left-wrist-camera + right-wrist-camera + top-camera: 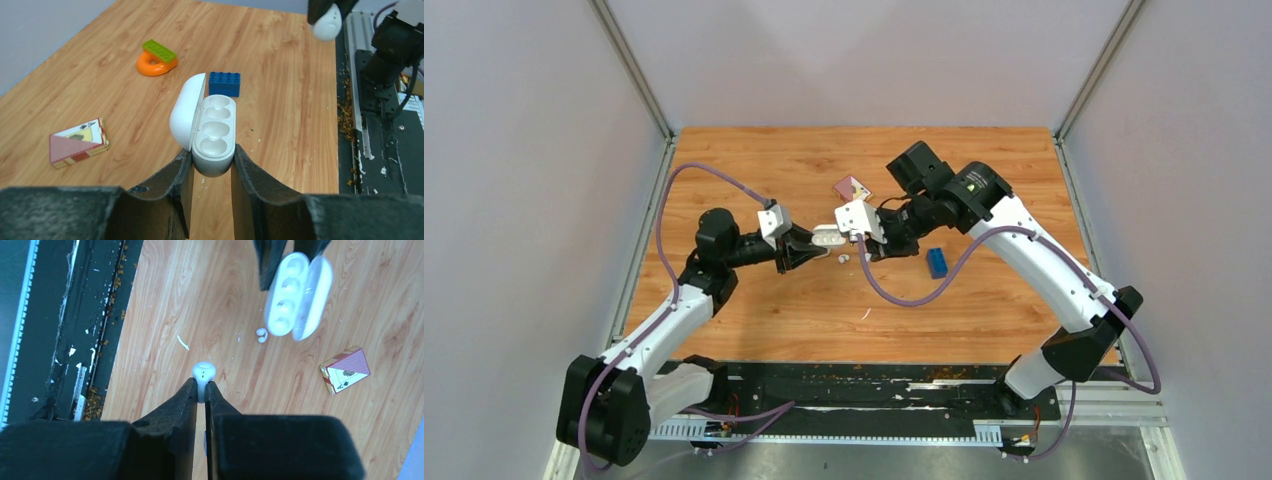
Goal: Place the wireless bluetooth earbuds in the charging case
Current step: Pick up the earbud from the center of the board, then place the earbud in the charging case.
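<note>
The charging case (214, 134) hangs above the table with its lid (184, 114) swung open to the back and both sockets empty. My left gripper (212, 161) is shut on the case's near end. In the top view the case (827, 238) sits between the two grippers. My right gripper (201, 388) is shut on one white earbud (204, 373), held just right of the case; this earbud (327, 23) also shows at the top of the left wrist view. A second earbud (261, 335) lies on the table below the case (294, 294), and shows in the top view as earbud (843, 257).
A red card box (80, 142) lies beyond the case. A blue brick (224, 83) and an orange ring with a green brick (156, 59) lie to the right of it. A thin white sliver (183, 342) lies on the wood. The black strip (854, 385) borders the near edge.
</note>
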`<state>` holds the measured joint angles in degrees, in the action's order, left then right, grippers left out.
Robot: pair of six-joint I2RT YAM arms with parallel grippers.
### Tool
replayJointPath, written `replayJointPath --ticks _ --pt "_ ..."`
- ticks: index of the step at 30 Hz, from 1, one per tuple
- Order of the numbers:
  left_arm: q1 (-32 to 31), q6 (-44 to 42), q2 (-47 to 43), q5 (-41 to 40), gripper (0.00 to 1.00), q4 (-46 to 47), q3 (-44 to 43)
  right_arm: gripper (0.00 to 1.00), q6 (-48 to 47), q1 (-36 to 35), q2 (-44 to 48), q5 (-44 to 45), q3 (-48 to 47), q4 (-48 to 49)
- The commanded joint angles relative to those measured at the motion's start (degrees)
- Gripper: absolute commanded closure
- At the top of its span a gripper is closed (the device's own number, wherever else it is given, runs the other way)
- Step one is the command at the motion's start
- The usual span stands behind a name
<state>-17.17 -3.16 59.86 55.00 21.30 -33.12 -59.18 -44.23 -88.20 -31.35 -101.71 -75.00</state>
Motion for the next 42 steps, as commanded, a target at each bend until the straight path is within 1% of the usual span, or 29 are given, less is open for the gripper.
replayJointPath --ticks 1,3,7,10,18,25,33,42 --pt "-3.13 -6.17 -0.25 1.70 1.00 3.36 0.89 0.89 3.23 -0.34 -2.51 -2.98 -4.86 -1.90" --pt "-4.17 -5.80 -0.13 1.58 1.00 5.06 1.31 0.89 5.42 -0.57 -3.83 -2.26 -6.45 -1.09" --pt "-5.64 -5.72 0.15 1.29 1.00 6.94 1.91 0.89 12.95 -0.86 -6.30 2.02 -8.28 3.72" --pt "-5.81 -5.17 0.60 0.89 1.00 8.71 2.59 0.89 13.04 -1.10 -7.76 0.85 -10.03 3.18" --pt "-6.30 -1.17 0.63 0.98 1.00 11.73 1.96 0.88 15.22 -1.82 -9.38 1.38 -10.17 5.23" --pt "-6.39 -3.51 0.61 2.42 1.00 9.47 1.46 0.87 15.19 -1.83 -8.67 2.70 -7.97 8.13" --pt "-6.48 -2.26 0.49 3.10 1.00 10.27 0.45 0.86 14.78 -2.04 -8.74 3.51 -7.38 9.14" --pt "-6.48 0.91 0.39 0.77 1.00 11.87 0.78 0.86 13.66 -2.61 -8.56 3.63 -6.96 8.28"
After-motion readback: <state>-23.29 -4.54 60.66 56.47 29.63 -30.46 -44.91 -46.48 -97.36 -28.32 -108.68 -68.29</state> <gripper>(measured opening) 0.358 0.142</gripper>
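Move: The open charging case gripped in my left hand is about 6 cm ahead of my right hand, 9 cm to its left and 3 cm lower. From my left hand, the earbud pinched in my right lies roughly 6 cm back, 9 cm right and 3 cm up. On the board some 25 cm below my right hand are a loose earbud, 12 cm ahead and 6 left, a closed case, 14 ahead and 11 left, and the blue brick, 11 ahead and 13 right. I bring the two hands together in the air. My right carries the pinched earbud about 4.5 cm left and 3 cm forward, nearly level, turning some 10 degrees clockwise, until its head is at the case's end slot farthest from my left fingers. My left, still gripping the case, first comes right and back about 3 cm to meet it, then almost stops. ##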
